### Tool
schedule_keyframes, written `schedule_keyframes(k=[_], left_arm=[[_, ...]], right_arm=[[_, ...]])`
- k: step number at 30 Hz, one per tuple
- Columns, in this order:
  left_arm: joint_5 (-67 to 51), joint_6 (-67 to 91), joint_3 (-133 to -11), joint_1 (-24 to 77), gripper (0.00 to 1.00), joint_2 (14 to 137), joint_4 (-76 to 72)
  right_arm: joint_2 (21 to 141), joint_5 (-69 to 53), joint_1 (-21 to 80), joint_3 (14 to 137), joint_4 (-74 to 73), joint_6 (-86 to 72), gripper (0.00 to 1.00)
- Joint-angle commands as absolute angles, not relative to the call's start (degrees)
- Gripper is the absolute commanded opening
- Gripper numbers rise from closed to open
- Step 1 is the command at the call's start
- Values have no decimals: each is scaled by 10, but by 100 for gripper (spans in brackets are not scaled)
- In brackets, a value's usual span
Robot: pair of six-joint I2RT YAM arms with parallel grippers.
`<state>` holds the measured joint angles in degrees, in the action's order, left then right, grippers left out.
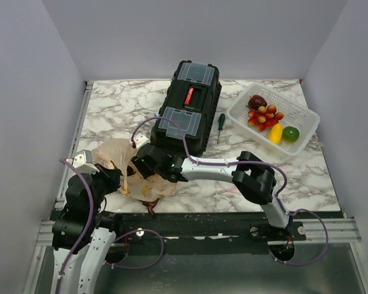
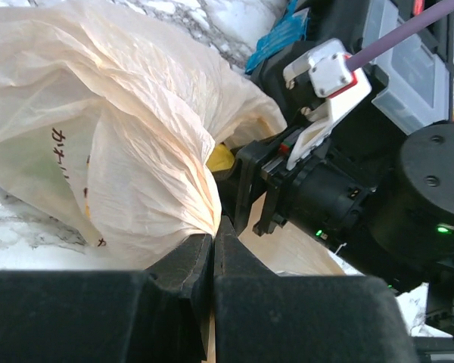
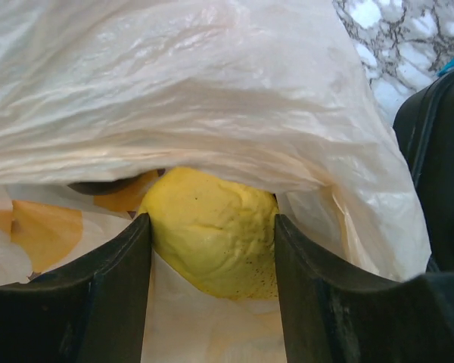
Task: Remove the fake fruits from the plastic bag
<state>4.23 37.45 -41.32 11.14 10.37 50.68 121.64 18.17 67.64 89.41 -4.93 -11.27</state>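
Note:
The crinkly beige plastic bag (image 1: pixel 113 153) lies at the near left of the table. My left gripper (image 1: pixel 118 177) is shut on a gathered fold of the bag (image 2: pixel 98 113), its jaws pinched together (image 2: pixel 213 236). My right gripper (image 1: pixel 139 168) reaches into the bag's mouth. In the right wrist view its fingers are on both sides of a yellow fake fruit (image 3: pixel 212 234) under the bag's film (image 3: pixel 174 91); the gripper (image 3: pixel 212 227) is partly open and opening. A sliver of that yellow fruit (image 2: pixel 221 157) shows in the left wrist view. Orange shapes (image 3: pixel 45 227) lie deeper inside.
A black toolbox (image 1: pixel 190 110) stands just behind the bag, close to the right arm. A green-handled screwdriver (image 1: pixel 221 125) lies to its right. The white lattice basket (image 1: pixel 288 98) at the back right holds dark purple (image 1: pixel 256 101), grape (image 1: pixel 265 116), yellow (image 1: pixel 275 133) and green (image 1: pixel 291 133) fruits.

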Motion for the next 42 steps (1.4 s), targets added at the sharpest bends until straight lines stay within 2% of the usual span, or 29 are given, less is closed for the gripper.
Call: schedule_keyframes(k=[1, 5, 11, 12, 16, 18, 21, 28, 32, 38, 42], left_arm=[[12, 361, -406, 114, 0, 134, 505], [0, 355, -406, 115, 0, 139, 501], [-19, 349, -404, 114, 0, 137, 497], [-21, 348, -404, 114, 0, 137, 496], [-26, 345, -403, 114, 0, 135, 494], [-27, 345, -403, 114, 0, 136, 494], [-29, 344, -403, 114, 0, 137, 493], [-31, 342, -403, 115, 0, 138, 492], [-31, 342, -403, 115, 0, 137, 491], [-31, 342, -403, 115, 0, 141, 491], [-32, 342, -403, 115, 0, 140, 491]], right_arm=[[1180, 161, 673, 898, -26, -98, 64], [1163, 135, 673, 887, -20, -122, 77], [1180, 105, 673, 914, -38, -126, 78], [1185, 108, 673, 916, -40, -126, 76], [1197, 116, 671, 923, -40, -130, 56], [1209, 121, 671, 930, -42, -127, 52], [1232, 132, 670, 947, -60, -117, 52], [1272, 114, 671, 970, -87, -88, 63], [1277, 127, 671, 965, -91, -80, 75], [1287, 130, 671, 968, -97, -76, 78], [1290, 126, 671, 972, -105, -77, 88]])
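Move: Held between the right fingertips, the yellow fruit lies practically at that hand, its middle only about 1 cm ahead, 1 cm left and 1 cm below. From there the black toolbox is centred some 15 cm ahead and 16 cm right at about the same height, and the brown tap about 14 cm back, 5 cm right and 5 cm lower. From the left hand, which already pinches the bag's rim, the fruit is roughly 5 cm ahead, 3 cm right and 14 cm below. Letting go of the yellow fruit inside the bag, the right hand opens and rises about 4 cm, drifts left, briefly narrows its fingers and widens them again as it sinks some 5 cm, ending wide open astride a yellow fruit, about 2 cm lower and farther left. The left hand keeps its pinch on the rim, easing 2 cm right, slightly down and a little clockwise. ##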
